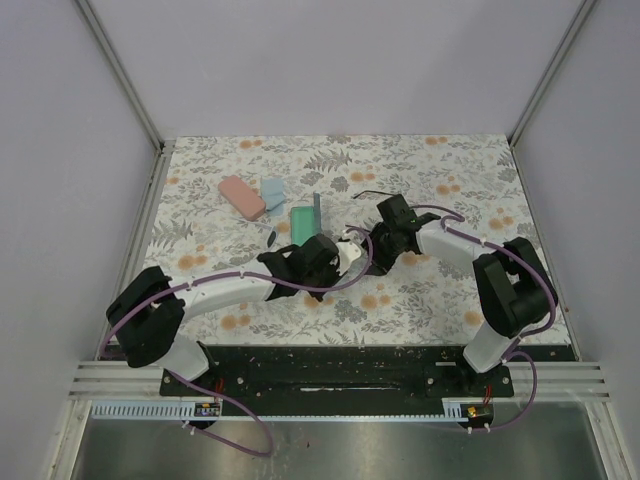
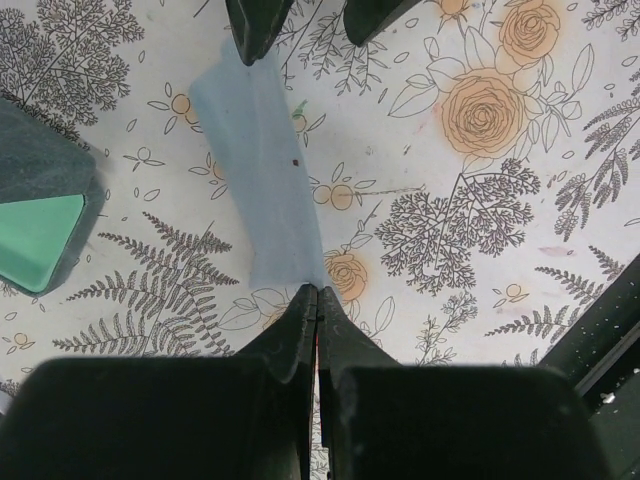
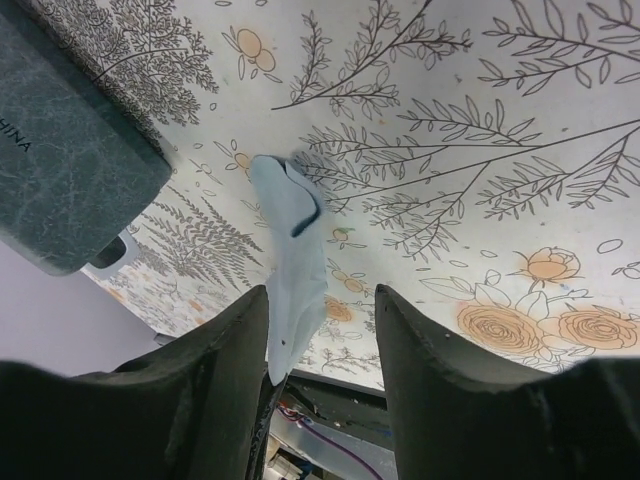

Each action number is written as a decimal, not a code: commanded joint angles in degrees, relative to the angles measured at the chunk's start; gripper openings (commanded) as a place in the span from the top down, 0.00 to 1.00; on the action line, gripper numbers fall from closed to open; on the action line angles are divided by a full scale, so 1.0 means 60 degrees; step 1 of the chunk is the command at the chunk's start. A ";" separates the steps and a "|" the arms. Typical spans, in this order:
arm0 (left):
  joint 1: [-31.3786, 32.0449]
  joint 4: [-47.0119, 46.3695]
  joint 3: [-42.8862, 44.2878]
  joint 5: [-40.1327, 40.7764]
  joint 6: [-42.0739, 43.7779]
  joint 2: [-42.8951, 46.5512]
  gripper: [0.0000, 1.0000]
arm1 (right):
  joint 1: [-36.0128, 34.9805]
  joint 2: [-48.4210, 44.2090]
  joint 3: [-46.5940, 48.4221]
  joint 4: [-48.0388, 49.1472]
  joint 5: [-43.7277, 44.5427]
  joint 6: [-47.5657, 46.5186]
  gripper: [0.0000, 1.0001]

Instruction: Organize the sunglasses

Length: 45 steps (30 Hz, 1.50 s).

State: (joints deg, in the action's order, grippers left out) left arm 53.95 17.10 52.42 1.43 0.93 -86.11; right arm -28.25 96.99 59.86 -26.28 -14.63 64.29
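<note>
A thin black-framed pair of sunglasses (image 1: 367, 192) lies unfolded on the floral table, beyond both arms. My left gripper (image 2: 318, 290) is shut on one end of a light blue cloth (image 2: 265, 170). The cloth stretches away over the table to the right gripper's fingertips (image 2: 255, 30). My right gripper (image 3: 320, 292) is open. The cloth (image 3: 297, 250) hangs between its fingers, resting against the left one without being pinched. In the top view both grippers meet near the table's middle (image 1: 358, 252). A whitish-framed pair shows, partly hidden by my left arm.
An open grey-blue case (image 1: 305, 220) with a green lining stands just left of the grippers; it shows as the case (image 3: 70, 160) and the case (image 2: 40, 220) in the wrist views. A pink case (image 1: 241, 196) and a second blue cloth (image 1: 272, 189) lie further back left.
</note>
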 commanded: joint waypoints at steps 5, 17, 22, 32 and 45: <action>0.0265 -0.0228 0.0169 0.0098 -0.0447 -0.0063 1.00 | 0.0065 -0.0448 -0.0703 0.1216 -0.0505 0.0198 0.44; 0.0734 -0.0375 0.0096 -0.0180 -0.0755 -0.0561 1.00 | 0.0079 -0.0754 -0.1625 0.1568 -0.0316 0.0285 0.46; 0.0924 -0.0389 0.0067 -0.0195 -0.0828 -0.0708 1.00 | 0.0094 -0.1267 -0.2050 0.1451 0.0109 0.0037 0.47; 0.1071 -0.0434 0.0022 -0.0195 -0.1033 -0.0810 1.00 | 0.0079 -0.0873 -0.2637 0.2314 -0.0183 0.0095 0.55; 0.1071 -0.0434 0.0125 -0.0195 -0.1136 -0.0796 1.00 | 0.0065 -0.0096 -0.2198 0.2315 -0.0154 -0.0198 0.81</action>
State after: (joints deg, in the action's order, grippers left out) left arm 60.07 16.62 52.36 0.84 -5.06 -90.98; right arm -28.10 94.74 44.69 -11.99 -16.38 64.31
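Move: Just under the right hand lies the curled free edge of the blue cloth, about 2 cm back, 1 cm to the left and 5 cm below. From the left hand, whose shut fingers already hold the cloth's other end, that edge is some 5 cm ahead, 6 cm right and 6 cm lower. Around the right hand, the green-lined case stands about 10 cm ahead and 13 cm left, the wire-armed glasses 14 cm ahead and 3 cm right. Sinking about 4 cm and drawing back some 3 cm, slightly to the right, the right hand brings its open fingers down onto the cloth's curled edge, then narrows them around it to about half the starting gap. Meanwhile the left hand keeps its pinch on the other end and draws it back about 4 cm, lowering it 3 cm and shifting right 2 cm, before holding still. ##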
